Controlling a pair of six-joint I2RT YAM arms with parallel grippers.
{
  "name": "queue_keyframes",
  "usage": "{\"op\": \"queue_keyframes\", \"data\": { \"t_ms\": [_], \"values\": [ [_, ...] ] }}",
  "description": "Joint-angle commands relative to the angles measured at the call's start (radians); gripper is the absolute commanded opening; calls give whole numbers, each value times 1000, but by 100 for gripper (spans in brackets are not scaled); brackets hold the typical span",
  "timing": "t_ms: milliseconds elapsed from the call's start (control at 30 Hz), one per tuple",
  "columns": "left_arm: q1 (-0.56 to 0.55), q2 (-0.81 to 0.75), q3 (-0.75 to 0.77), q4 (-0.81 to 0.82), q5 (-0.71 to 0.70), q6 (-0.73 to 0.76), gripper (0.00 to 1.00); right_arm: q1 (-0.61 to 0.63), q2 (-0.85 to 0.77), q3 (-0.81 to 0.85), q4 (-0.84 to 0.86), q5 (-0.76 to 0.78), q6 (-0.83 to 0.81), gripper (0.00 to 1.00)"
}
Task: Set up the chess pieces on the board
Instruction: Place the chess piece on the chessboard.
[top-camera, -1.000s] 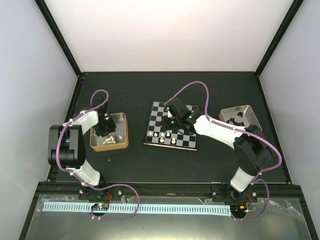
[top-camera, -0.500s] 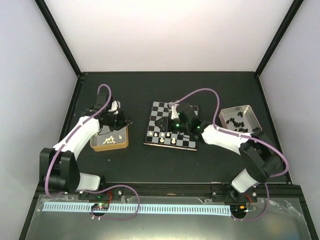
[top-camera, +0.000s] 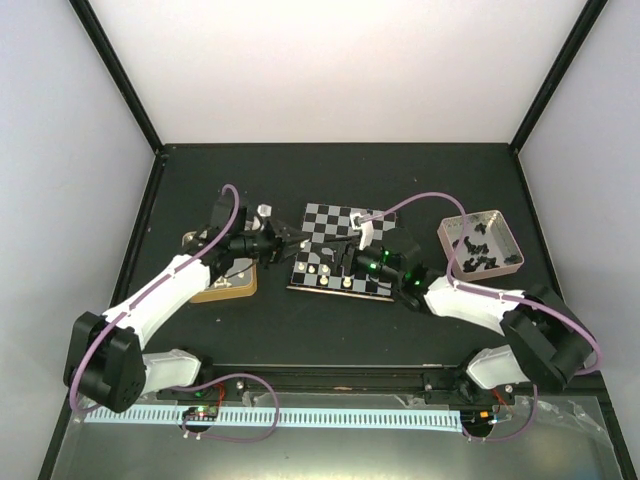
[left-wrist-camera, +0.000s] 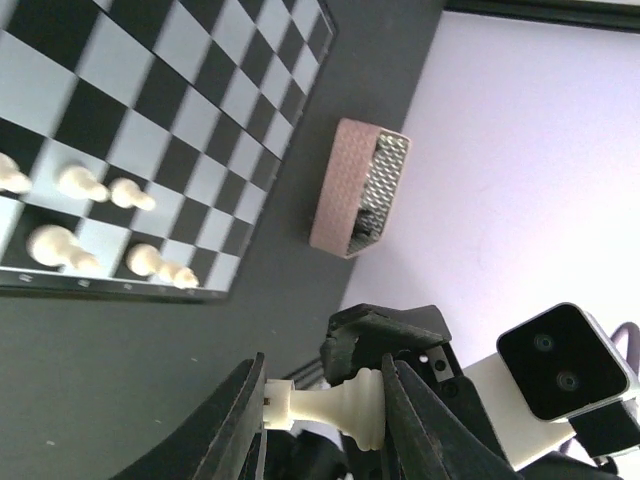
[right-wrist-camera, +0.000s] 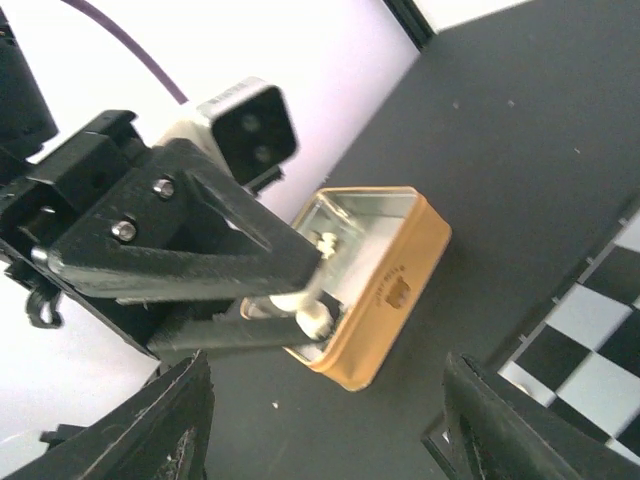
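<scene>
My left gripper hovers just off the board's left edge, shut on a cream-white chess piece held lengthwise between its fingers. The same piece shows in the right wrist view, in front of the gold tin. The chequered board lies mid-table, with several white pieces on its near rows, also visible as white pieces in the left wrist view. My right gripper is over the board's near half, open, with nothing between its fingers.
A gold-sided tin holding white pieces sits left of the board, partly under the left arm. A pinkish-silver tin with black pieces stands at the right. Black frame rails border the dark table.
The left arm swung from the gold tin toward the board, carrying the white piece. The right gripper opened partway and rose, staying over the board.
</scene>
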Motion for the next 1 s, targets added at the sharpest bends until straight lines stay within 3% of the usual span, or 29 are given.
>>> {"op": "queue_keyframes", "data": {
  "t_ms": [0, 433, 800, 967],
  "values": [
    [-43, -8, 8, 139, 46, -191, 24, 7, -20, -2, 115, -6, -53, 64],
    [-89, -2, 8, 180, 56, -272, 24, 8, 30, 76, 64, -8, -116, 49],
    [-91, -12, -9, 213, 76, -298, 25, 8, 110, 131, 110, -60, -36, 21],
    [-90, -15, -9, 241, 81, -315, 25, 7, 137, 135, 126, -77, -25, 22]
  ]
}}
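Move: The white chess piece is already in the left hand's fingers. The open right gripper, where it is being taken, waits about 5 cm to that hand's right, 1 cm nearer the base and level with it. From the right hand the chess piece is some 5 cm left and 1 cm ahead, at its height. Below the right hand lie the placed pieces, about 2 cm ahead, 2 cm left and 15 down, and the board's middle, about 6 cm ahead, 3 right and 17 down. The right fingers close around the chess piece, which the left hand still grips by its two ends. First the right hand rises about 3 cm with its fingertips tipping up slightly, then reaches some 2.5 cm left and a little forward, sinking slightly as it closes from wide to nearly shut. The left hand brings the chess piece roughly 3 cm right and up, fingers tilting up near 10 degrees, then holds nearly still without opening. ##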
